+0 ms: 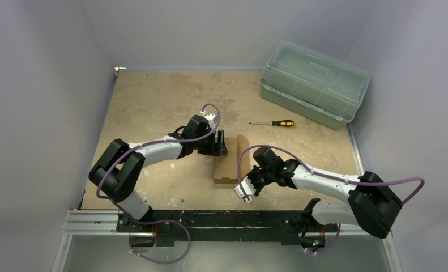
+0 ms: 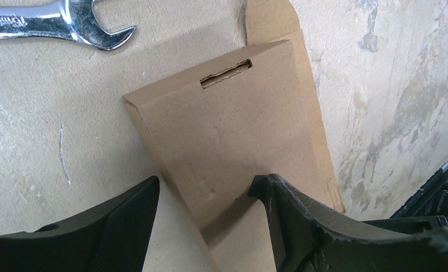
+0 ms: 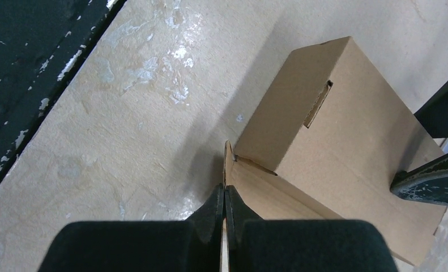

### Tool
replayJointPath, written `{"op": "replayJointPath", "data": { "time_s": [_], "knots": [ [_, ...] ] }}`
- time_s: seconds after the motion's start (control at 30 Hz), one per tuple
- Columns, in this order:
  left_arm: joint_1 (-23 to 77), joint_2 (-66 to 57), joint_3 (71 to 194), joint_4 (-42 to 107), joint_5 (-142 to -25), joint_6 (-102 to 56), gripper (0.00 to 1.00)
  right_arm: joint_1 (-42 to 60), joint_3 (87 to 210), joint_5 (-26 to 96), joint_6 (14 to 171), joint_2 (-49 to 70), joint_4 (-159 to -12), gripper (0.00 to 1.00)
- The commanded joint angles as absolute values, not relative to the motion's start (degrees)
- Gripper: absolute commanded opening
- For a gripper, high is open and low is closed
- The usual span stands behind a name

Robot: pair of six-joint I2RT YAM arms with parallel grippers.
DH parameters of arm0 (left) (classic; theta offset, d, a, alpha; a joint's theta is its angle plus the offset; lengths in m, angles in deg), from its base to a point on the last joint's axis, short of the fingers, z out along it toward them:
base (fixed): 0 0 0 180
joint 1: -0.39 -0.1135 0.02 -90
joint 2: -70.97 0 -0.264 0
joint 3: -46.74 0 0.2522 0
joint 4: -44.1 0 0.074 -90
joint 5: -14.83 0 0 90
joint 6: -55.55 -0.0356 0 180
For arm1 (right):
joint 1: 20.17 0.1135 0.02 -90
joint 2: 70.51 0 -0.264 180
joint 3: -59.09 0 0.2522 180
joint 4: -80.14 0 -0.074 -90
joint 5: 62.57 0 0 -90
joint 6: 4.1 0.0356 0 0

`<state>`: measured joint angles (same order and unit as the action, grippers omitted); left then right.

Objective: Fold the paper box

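Note:
The paper box is a brown cardboard piece lying at the table's middle, its slotted top panel folded over. My left gripper stands open over its far end. One finger rests on the top panel and the other is beside the box over the table. My right gripper is at the near end. In the right wrist view it is shut on a thin upright side flap of the box.
A yellow-handled screwdriver lies behind the box on the right. A translucent green lidded bin stands at the back right. A steel wrench lies on the table beyond the box in the left wrist view. A metal rail runs along the near edge.

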<state>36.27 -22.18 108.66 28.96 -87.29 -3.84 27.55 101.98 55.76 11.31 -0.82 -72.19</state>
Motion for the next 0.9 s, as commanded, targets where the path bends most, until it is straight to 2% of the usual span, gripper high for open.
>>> {"op": "replayJointPath", "data": {
  "time_s": [0.0,0.3,0.63,0.87],
  "knots": [
    [35.72,-22.30,105.88,25.38,-86.15,-3.76,0.66,27.35,105.87,55.07,11.43,0.52,-67.70,0.00],
    [35.35,-21.14,104.09,26.94,-86.42,-2.25,0.66,26.26,108.79,54.06,13.38,4.50,-63.95,0.00],
    [35.34,-20.94,103.22,28.38,-86.99,-1.15,0.66,26.24,105.75,54.78,15.53,1.88,-68.66,0.25],
    [35.37,-21.14,103.13,29.10,-87.41,-0.58,0.66,26.30,106.04,55.59,15.97,1.02,-68.41,0.30]
  ]
}}
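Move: The right hand already has the side flap's small near-end tab pinched between its shut fingertips, right at the hand point. From there the flap's middle is roughly 7 cm ahead and 1 cm left, and the paper box's middle about 8 cm ahead and 7 cm left, a little lower. From the left hand, one finger of which is on the lid, that tab lies some 11 cm back and 9 cm to the right. The right hand dips about 1 cm down-right, then opens off the end tab; left finger stays on lid. ##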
